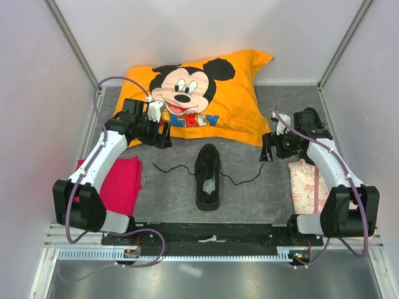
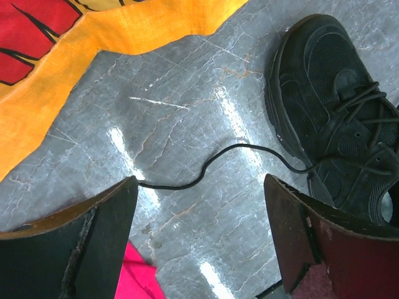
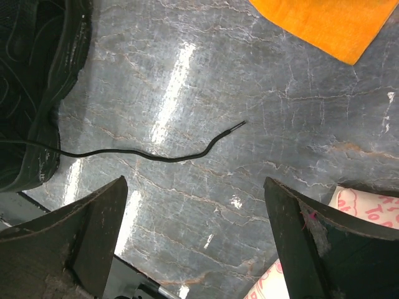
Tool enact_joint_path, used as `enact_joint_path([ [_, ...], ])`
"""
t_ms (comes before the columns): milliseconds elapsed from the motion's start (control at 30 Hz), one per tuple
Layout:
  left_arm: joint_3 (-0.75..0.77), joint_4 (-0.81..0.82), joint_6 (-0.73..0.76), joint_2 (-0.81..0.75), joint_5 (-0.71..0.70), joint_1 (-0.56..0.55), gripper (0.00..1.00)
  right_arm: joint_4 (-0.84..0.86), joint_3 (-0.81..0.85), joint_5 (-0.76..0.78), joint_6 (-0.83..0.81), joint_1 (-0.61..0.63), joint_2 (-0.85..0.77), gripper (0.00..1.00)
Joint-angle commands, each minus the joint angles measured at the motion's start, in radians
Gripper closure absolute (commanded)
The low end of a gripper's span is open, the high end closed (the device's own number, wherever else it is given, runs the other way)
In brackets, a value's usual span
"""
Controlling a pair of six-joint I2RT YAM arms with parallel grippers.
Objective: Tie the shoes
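One black low-top shoe [image 1: 207, 176] lies in the middle of the grey table, toe toward the pillow, its pale insole showing. Its laces are untied: one thin black lace [image 1: 171, 167] trails left, the other lace [image 1: 244, 181] trails right. My left gripper [image 1: 163, 136] is open and empty above the table, left of the shoe; the left wrist view shows the shoe [image 2: 336, 106] and the left lace [image 2: 206, 171]. My right gripper [image 1: 267, 151] is open and empty to the right; its view shows the right lace [image 3: 162, 154] and the shoe's side [image 3: 37, 93].
An orange Mickey Mouse pillow [image 1: 199, 93] lies at the back. A red cloth [image 1: 121, 180] lies at the left, a pale printed cloth [image 1: 305, 184] at the right. A black rail [image 1: 212, 233] runs along the near edge. White walls close the sides.
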Motion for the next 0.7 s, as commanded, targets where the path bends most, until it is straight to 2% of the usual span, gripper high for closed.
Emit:
enact_joint_path([
  [0, -0.01, 0.011, 0.088, -0.077, -0.011, 0.003, 0.11, 0.014, -0.001, 0.02, -0.037, 0.046, -0.042, 0.02],
  [267, -0.082, 0.005, 0.433, -0.117, 0.026, 0.004, 0.1, -0.05, -0.013, 0.156, -0.198, 0.196, -0.029, 0.02],
  [400, -0.188, 0.05, 0.651, -0.131, 0.02, 0.004, 0.1, -0.075, -0.027, 0.186, -0.275, 0.262, -0.01, 0.02],
  [667, -0.308, 0.16, 0.918, -0.07, 0.049, 0.004, 0.14, -0.078, -0.056, 0.265, -0.358, 0.287, 0.106, 0.02],
])
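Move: The left lace's free end lies about 5 cm to the left of the left hand, 1 cm ahead and 14 cm below; the shoe is 19 cm right and 7 cm back, the red cloth 24 cm left and 11 cm back. From the right hand, the right lace's end is some 4 cm ahead, 2 cm left and 10 cm down, the shoe 27 cm left and 5 cm back, the patterned cloth 25 cm right and 15 cm back. Down, back and to its left goes the left hand after a slight rise, sinking about 7 cm towards its lace end and turning some 30 degrees clockwise. The right hand swings left first, then back and down to the right lace, a little shoeward of its tip, turning counter-clockwise. Both stay wide open and still clear of the laces. ##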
